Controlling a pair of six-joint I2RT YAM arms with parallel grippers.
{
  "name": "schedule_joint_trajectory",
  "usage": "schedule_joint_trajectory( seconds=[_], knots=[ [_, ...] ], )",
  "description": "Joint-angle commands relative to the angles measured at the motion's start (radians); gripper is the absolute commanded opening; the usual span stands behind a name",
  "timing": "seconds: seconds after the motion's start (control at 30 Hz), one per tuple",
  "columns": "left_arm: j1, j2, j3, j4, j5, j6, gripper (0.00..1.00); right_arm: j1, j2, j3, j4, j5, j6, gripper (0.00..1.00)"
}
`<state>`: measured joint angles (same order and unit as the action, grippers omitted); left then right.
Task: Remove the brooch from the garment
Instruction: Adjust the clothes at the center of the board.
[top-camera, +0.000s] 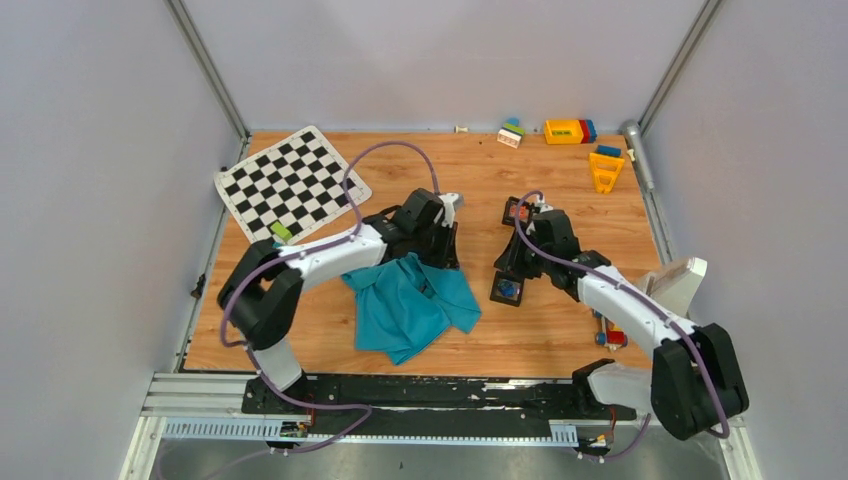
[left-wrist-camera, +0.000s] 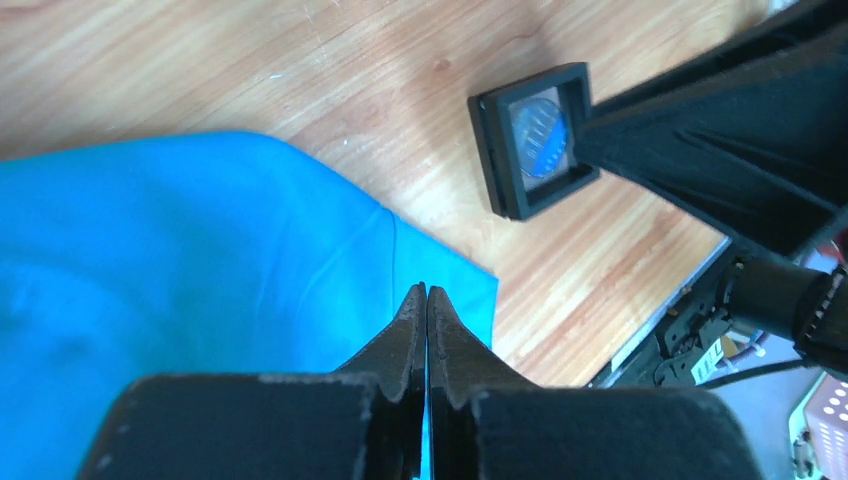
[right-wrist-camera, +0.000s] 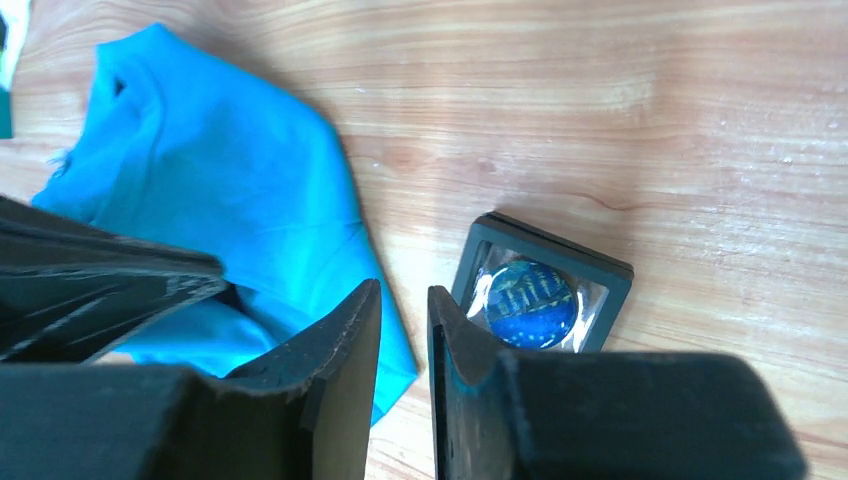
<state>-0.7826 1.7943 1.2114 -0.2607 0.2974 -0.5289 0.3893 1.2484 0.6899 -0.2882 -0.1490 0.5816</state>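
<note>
The teal garment lies crumpled on the wooden table, also seen in the left wrist view and the right wrist view. A round blue brooch rests inside a small black square box just right of the garment's edge, apart from the fabric. It shows as well in the top view and the left wrist view. My left gripper is shut, tips down at the garment's upper right edge. My right gripper hovers over the box, slightly open, nothing between its fingers.
A second black box sits behind the right gripper. A black-and-white checkered mat lies at the back left. Toy blocks and a yellow piece are at the back right. A pale container stands by the right arm.
</note>
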Motion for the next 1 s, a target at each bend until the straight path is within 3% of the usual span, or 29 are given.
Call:
schedule_joint_trajectory(
  seconds=[0.0, 0.2, 0.37, 0.53, 0.67, 0.77, 0.87, 0.9, 0.97],
  knots=[
    [0.003, -0.207, -0.096, -0.091, -0.129, 0.053, 0.0, -0.003, -0.122, 0.024, -0.008, 0.025, -0.074, 0.25],
    [0.045, -0.339, -0.26, -0.213, -0.237, -0.027, 0.0, -0.052, -0.254, 0.018, -0.007, 0.11, -0.079, 0.27],
    [0.151, -0.366, -0.415, -0.072, -0.222, -0.049, 0.0, -0.088, -0.311, -0.015, 0.037, 0.211, -0.08, 0.27],
    [0.299, -0.134, -0.297, 0.016, -0.173, -0.006, 0.0, -0.128, -0.307, -0.048, 0.154, 0.259, -0.121, 0.36],
    [0.313, -0.127, -0.191, 0.038, -0.217, 0.008, 0.01, -0.208, -0.275, -0.016, 0.185, 0.298, -0.188, 0.53],
    [0.313, -0.239, -0.199, 0.046, -0.302, 0.026, 0.21, -0.334, -0.265, -0.012, 0.214, 0.246, -0.193, 0.6],
    [0.313, -0.459, -0.249, 0.084, -0.518, 0.098, 0.63, -0.476, -0.25, -0.051, 0.314, 0.095, -0.182, 0.66],
    [0.314, -0.512, -0.297, 0.108, -0.557, 0.113, 0.88, -0.496, -0.242, -0.068, 0.359, 0.08, -0.197, 0.68],
    [0.316, -0.65, -0.376, 0.197, -0.647, 0.176, 0.98, -0.503, -0.23, -0.117, 0.472, 0.091, -0.239, 0.73]
  ],
)
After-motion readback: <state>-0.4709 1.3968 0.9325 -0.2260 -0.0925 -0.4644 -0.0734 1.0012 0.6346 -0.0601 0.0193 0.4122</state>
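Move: The garment's middle lies about 11 cm left of the closed left gripper, 8 cm back and 7 cm below. From the same gripper, the blue case is some 13 cm to the right and 2 cm back, the red case about 17 cm right and 21 cm ahead. The right gripper has the blue case some 6 cm below it, level ahead and about 2 cm to its right; the garment's middle is 24 cm left and 7 cm back. Lift the shut left gripper a little and swing it about 16 cm left over the garment, sinking onto the cloth. Push the cloth forward for some 8 to 10 cm, then rise off it, opening wide and turning roughly 30 degrees counter-clockwise. Meanwhile raise the right gripper, carry it right and somewhat forward away from the blue case, and open it further. ##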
